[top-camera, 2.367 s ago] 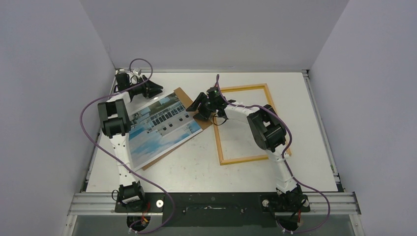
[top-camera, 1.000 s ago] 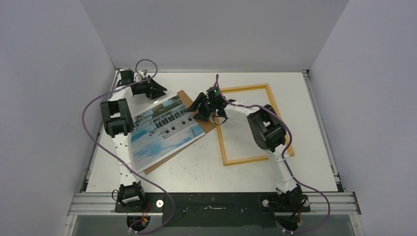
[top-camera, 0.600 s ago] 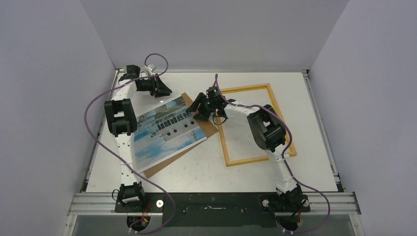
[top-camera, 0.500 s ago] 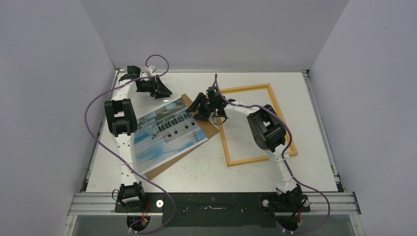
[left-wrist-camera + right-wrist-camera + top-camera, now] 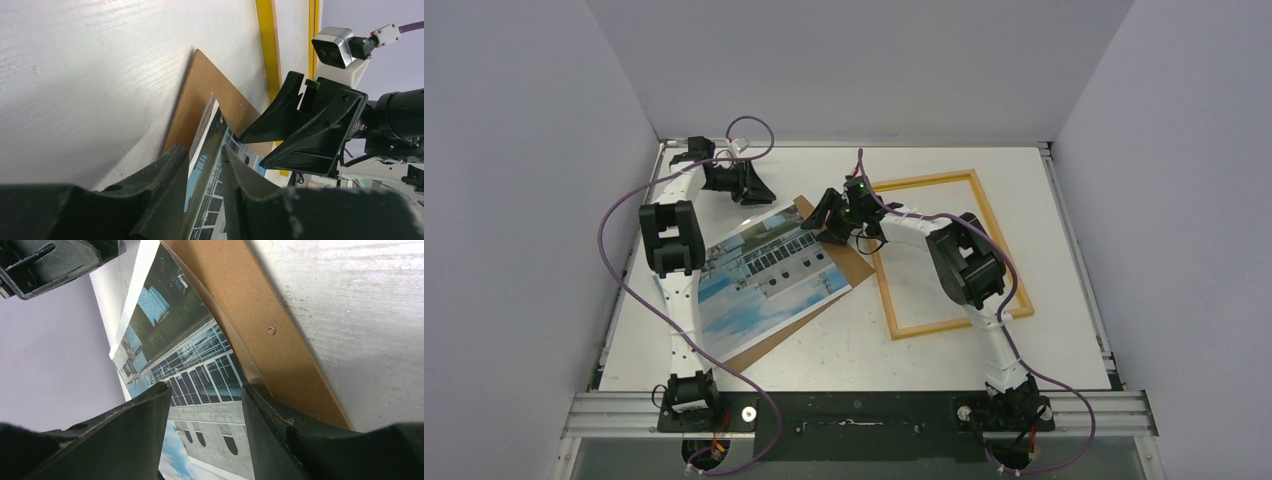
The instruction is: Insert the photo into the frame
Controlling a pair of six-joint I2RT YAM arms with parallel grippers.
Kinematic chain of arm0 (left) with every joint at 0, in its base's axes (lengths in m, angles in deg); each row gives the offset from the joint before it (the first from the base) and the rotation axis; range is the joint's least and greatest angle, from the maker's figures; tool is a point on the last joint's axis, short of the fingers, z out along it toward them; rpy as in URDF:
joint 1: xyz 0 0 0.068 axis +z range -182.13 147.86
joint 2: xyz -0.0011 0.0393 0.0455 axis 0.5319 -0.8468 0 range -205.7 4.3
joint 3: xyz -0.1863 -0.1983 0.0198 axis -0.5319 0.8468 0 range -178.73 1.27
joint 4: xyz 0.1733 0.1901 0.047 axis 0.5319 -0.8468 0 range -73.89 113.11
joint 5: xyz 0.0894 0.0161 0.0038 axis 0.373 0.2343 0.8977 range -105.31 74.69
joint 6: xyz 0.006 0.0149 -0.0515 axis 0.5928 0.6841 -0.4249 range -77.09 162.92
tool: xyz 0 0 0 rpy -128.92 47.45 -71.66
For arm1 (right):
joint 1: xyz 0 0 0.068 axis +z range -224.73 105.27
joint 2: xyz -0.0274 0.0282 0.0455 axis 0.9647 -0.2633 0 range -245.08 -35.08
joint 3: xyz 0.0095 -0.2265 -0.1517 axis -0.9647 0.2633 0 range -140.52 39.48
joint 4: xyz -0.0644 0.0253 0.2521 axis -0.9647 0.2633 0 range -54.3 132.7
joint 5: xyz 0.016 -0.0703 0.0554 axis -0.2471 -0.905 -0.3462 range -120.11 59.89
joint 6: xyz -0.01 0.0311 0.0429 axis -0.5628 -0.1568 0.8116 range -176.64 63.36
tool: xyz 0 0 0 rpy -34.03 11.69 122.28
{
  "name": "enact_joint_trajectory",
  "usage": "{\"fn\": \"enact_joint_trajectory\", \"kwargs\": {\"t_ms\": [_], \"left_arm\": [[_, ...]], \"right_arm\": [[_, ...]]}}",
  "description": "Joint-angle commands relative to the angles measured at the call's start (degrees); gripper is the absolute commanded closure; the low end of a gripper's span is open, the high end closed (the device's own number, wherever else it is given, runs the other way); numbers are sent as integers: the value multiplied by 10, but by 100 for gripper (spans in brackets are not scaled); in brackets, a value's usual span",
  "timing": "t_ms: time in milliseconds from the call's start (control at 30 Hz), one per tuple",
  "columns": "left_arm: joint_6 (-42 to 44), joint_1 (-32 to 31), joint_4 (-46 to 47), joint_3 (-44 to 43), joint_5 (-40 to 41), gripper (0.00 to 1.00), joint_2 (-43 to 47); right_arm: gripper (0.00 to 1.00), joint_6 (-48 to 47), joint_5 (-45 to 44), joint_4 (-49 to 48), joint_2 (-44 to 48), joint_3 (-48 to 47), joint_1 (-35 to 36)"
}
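The photo (image 5: 764, 278), a building under blue sky, lies tilted on a brown backing board (image 5: 852, 265) left of centre. My left gripper (image 5: 757, 193) is at the photo's far corner. In the left wrist view its jaws (image 5: 202, 150) are closing on the photo's (image 5: 218, 131) raised edge. My right gripper (image 5: 824, 220) is open over the photo's right far edge, one finger on each side of the building's windows (image 5: 200, 360). The frame (image 5: 964, 322) lies flat to the right, its wood-coloured side up and nothing inside it. A yellow rail (image 5: 267, 40) shows past the board (image 5: 210, 90).
The right forearm and elbow (image 5: 964, 260) lie over the frame's opening. A thin clear sheet edge (image 5: 235, 347) curves over the board (image 5: 270, 305) beside the photo. Walls close in on the left, back and right. The arm bases stand on the near rail (image 5: 854, 410).
My left gripper has moved right along the back, and the photo has swung right with it, together with the board. The frame's near end has slid right. The right gripper has barely moved.
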Motion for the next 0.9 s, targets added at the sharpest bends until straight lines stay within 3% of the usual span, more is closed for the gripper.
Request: {"fn": "enact_joint_trajectory", "kwargs": {"t_ms": [0, 300, 867], "left_arm": [[8, -22, -46, -5, -34, 75, -17], [19, -23, -51, -3, -25, 100, -22], [31, -24, -51, 6, -29, 100, -7]], "right_arm": [[44, -58, -51, 73, -20, 16, 5], [44, -87, -51, 80, -21, -24, 5], [43, -133, -55, 64, -82, -171, -26]]}}
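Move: The photo's far edge lies about 2 cm back from the left hand, 1 cm right and 2 cm below. Its far right corner is 2 cm back and 7 cm right. From the right hand, that corner is about 6 cm ahead, 4 cm left and 2 cm below, with the brown board's far corner some 7 cm ahead and 3 cm left. The empty frame's middle lies 29 cm to the right hand's right and 4 cm back. Left fingers shut at the photo's far edge, easing down, right and back; open right hand goes forward 4 cm. ##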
